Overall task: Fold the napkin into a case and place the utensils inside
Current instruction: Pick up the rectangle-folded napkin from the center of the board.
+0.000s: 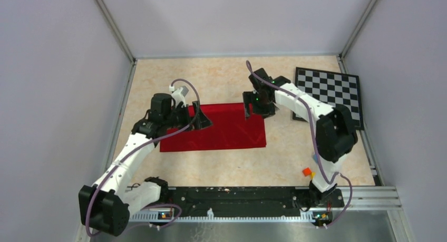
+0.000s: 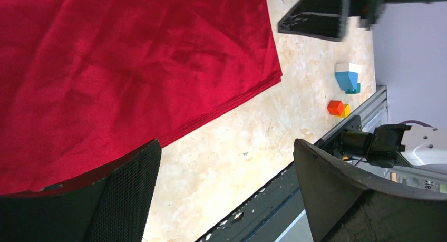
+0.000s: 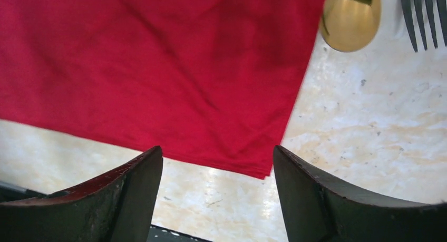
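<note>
The deep-red napkin (image 1: 226,131) lies flat on the table as a folded rectangle with layered edges. It also shows in the left wrist view (image 2: 132,68) and the right wrist view (image 3: 158,68). My left gripper (image 1: 203,121) hangs open over the napkin's left end, nothing between its fingers (image 2: 126,194). My right gripper (image 1: 258,111) hangs open above the napkin's far right corner, also with nothing in it (image 3: 217,168). The gold spoon's bowl (image 3: 350,20) and the dark fork's tines (image 3: 421,15) lie just beyond the napkin's right edge. In the top view the right arm hides them.
A black-and-white checkered board (image 1: 329,92) lies at the back right. Small coloured blocks (image 1: 307,172) sit near the right arm's base, blue (image 2: 348,78) and orange (image 2: 336,107). A black rail (image 1: 237,197) runs along the near table edge. Walls close three sides.
</note>
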Available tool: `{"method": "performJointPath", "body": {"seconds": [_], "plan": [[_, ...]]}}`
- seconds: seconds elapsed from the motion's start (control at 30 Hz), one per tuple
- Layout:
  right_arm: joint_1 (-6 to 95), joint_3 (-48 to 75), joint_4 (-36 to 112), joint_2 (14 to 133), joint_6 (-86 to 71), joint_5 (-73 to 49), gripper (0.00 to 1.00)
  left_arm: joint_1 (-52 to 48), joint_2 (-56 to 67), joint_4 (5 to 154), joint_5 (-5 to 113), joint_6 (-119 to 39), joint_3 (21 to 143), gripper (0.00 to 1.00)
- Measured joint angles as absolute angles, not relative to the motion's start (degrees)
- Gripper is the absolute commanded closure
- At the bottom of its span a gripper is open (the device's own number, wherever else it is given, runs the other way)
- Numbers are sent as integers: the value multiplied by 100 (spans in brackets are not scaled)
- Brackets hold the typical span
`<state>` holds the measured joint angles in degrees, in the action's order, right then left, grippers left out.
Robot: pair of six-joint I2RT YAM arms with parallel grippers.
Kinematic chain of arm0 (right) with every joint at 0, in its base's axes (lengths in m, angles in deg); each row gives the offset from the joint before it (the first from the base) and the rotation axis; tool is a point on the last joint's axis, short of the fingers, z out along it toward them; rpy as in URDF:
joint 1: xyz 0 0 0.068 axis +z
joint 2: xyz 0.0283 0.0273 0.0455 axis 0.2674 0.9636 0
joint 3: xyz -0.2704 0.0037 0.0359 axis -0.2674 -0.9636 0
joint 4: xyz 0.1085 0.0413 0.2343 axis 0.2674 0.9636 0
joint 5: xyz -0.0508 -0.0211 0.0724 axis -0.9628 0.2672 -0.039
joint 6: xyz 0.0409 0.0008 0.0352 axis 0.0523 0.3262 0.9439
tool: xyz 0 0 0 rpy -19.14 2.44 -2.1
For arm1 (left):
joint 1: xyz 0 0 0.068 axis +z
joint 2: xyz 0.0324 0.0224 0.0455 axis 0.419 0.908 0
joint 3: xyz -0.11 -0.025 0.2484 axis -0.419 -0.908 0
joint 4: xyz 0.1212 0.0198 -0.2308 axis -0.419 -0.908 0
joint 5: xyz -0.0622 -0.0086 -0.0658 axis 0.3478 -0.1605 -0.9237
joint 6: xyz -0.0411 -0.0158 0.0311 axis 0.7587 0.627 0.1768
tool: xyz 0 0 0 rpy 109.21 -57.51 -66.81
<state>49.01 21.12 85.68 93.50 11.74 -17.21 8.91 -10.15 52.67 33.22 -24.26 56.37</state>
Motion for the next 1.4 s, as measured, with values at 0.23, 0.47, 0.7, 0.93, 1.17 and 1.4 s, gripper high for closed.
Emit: {"method": "performJointPath", "body": {"seconds": [0.23, 0.47, 0.7, 0.93, 1.17, 1.4], "plan": [[4549, 2324, 9195, 10423, 1112, -1839, 42, 891, -1424, 5092, 3368, -2616, 5637, 1], [4413, 2429, 9313, 10810, 1086, -1891, 45, 891, -1536, 4935, 3460, -2800, 5637, 1], [4416, 2506, 9280, 10871, 1093, -1961, 51, 891, -1531, 4933, 3467, -2894, 5644, 1], [4470, 2527, 9173, 11035, 1163, -2081, 53, 891, -1520, 4928, 3469, -2953, 5665, 1], [4545, 2543, 9090, 11050, 1287, -2232, 61, 891, -1549, 4852, 3526, -3029, 5746, 1], [4735, 2503, 8929, 11046, 1449, -2383, 89, 891, -1785, 4686, 3681, -3045, 5836, 1]]}}
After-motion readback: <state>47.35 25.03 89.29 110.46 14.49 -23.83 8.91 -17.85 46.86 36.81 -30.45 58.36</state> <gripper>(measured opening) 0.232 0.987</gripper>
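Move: The rectangle-folded napkin lies flat below the right hand: its middle is some 12 cm to the left, level fore and aft and about 10 cm down, while its right edge is roughly 5 cm to the right of the hand. The golden spoon's middle lies about 11 cm ahead and 3 cm right, the fork's 11 cm ahead and 6 cm right. From the left hand, the napkin's middle is about 5 cm ahead, 2 cm right and 17 cm down. Down about 9 cm and some 4 cm to the right, the right hand drops quickly to the middle of the napkin's right edge, the wrist tilting about 20 degrees until the fingers point nearly straight down. Low at the cloth it then creeps slightly back left while the fingers close from wide to nearly shut, pinching up the edge. The open left hand drifts up about 3 cm. ##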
